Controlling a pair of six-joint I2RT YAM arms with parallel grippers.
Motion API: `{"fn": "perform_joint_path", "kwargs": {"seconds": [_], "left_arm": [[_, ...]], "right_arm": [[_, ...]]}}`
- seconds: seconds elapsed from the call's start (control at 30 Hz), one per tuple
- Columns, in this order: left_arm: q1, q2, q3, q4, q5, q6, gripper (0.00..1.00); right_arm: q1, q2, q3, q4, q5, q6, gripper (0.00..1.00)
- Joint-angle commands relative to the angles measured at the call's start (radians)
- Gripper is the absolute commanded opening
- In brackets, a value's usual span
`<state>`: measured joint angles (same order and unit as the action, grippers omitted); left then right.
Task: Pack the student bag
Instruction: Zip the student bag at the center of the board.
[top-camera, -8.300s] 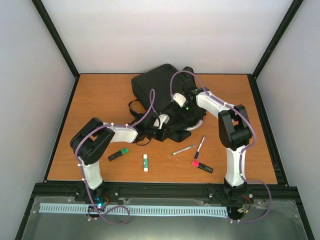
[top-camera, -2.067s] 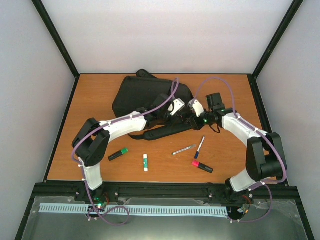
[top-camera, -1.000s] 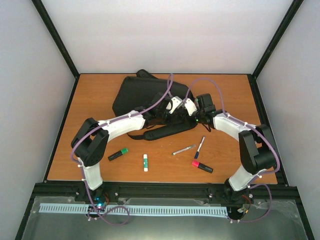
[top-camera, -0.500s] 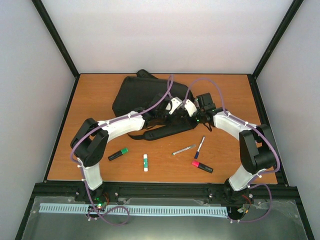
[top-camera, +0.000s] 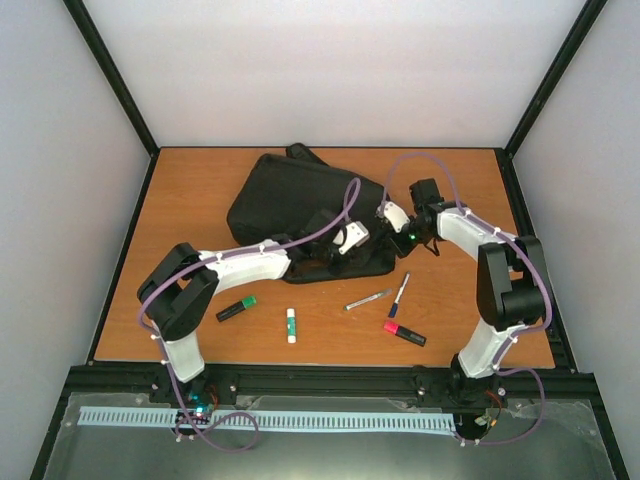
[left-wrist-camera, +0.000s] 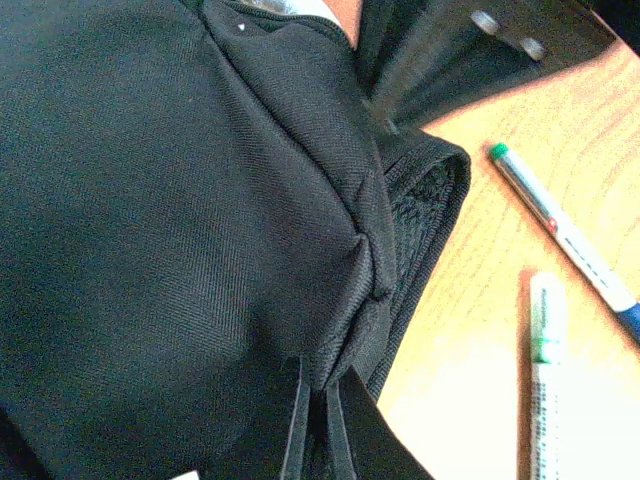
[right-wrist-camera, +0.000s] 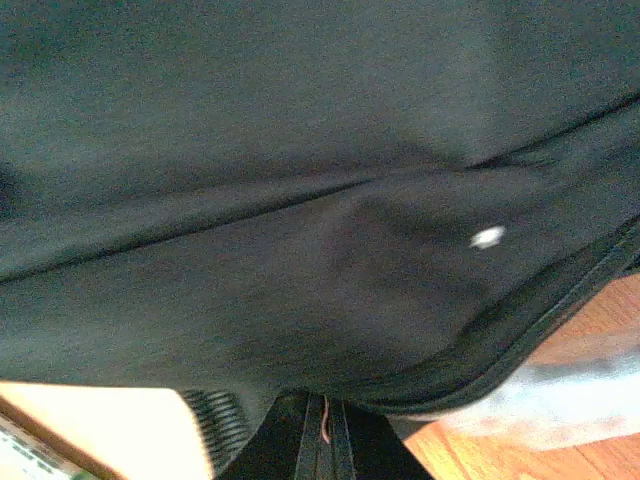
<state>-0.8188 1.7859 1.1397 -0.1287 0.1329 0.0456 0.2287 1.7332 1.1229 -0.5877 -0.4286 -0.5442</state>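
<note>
The student bag (top-camera: 290, 195) is a large black fabric backpack lying at the back middle of the table. It fills most of both wrist views (left-wrist-camera: 180, 200) (right-wrist-camera: 300, 150). My left gripper (top-camera: 323, 250) is at the bag's near edge, shut on a fold of its fabric (left-wrist-camera: 318, 395). My right gripper (top-camera: 393, 222) is at the bag's right end, shut, with its tips tucked under the fabric edge (right-wrist-camera: 325, 430). A thin reddish strand shows between the right jaws.
Lying on the wood in front of the bag are a green highlighter (top-camera: 236, 308), a glue stick (top-camera: 291, 325), a silver pen (top-camera: 368, 299), a blue pen (top-camera: 399, 294) and a pink highlighter (top-camera: 404, 333). Two of these lie beside the bag's mesh edge.
The right gripper has shut on the bag's right end and drawn back to the right. The left gripper has risen with its fold. The bag has shifted and spread wider.
</note>
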Motion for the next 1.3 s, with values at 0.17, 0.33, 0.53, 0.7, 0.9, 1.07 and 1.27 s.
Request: {"fn": "perform_joint_path", "kwargs": {"seconds": [0.17,0.33,0.53,0.7,0.9,1.07,1.27], "left_arm": [[-0.088,-0.099,-0.111,0.027,-0.034,-0.014,0.01],[-0.089,-0.169,-0.199,0.029,-0.092,-0.027,0.01],[-0.089,-0.228,-0.253,-0.018,-0.279,-0.194,0.36],[-0.087,-0.368,-0.248,-0.202,-0.434,-0.487,0.52],[-0.023,-0.475,-0.297,-0.38,-0.45,-0.674,0.45],[0.097,-0.489,-0.397,-0.28,-0.339,-0.842,0.48],[0.205,-0.356,-0.365,-0.176,-0.284,-0.844,0.48]], "right_arm": [[-0.092,0.098,0.105,-0.044,0.106,-0.068,0.03],[-0.132,0.144,0.152,-0.037,0.116,-0.076,0.03],[-0.136,0.136,0.153,-0.061,0.036,-0.083,0.03],[-0.133,0.107,0.133,-0.08,0.013,-0.09,0.03],[-0.134,0.072,0.093,-0.081,-0.006,-0.105,0.03],[-0.128,0.069,0.094,-0.081,-0.036,-0.095,0.03],[-0.102,0.023,0.039,-0.072,-0.046,-0.095,0.03]]}}
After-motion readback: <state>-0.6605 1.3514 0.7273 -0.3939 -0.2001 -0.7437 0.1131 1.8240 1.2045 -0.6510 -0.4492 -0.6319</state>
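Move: At the bag's near right part, the left fingers hold a fold of black cloth; the bag's near left corner lies some 17 cm to their left and 5 cm back, a little lower, with the green marker about 12 cm back and 27 cm left. The right hand holds the zip pull; the zip's right end is roughly 4 cm right and 3 cm ahead. From the right hand, the silver pen lies 11 cm back and 4 cm left, the blue pen 10 cm back and 2 cm right. Drawing the pinched zip pull some 4 cm to the right and about as far forward, sinking slightly, the right hand then stops and eases back about a centimetre, fingers still shut. The left drags its pinched cloth about 4 cm back, opens halfway to let go, and swings roughly 20 cm left in a low arc to the bag's near left corner, turning about 55 degrees counter-clockwise. ##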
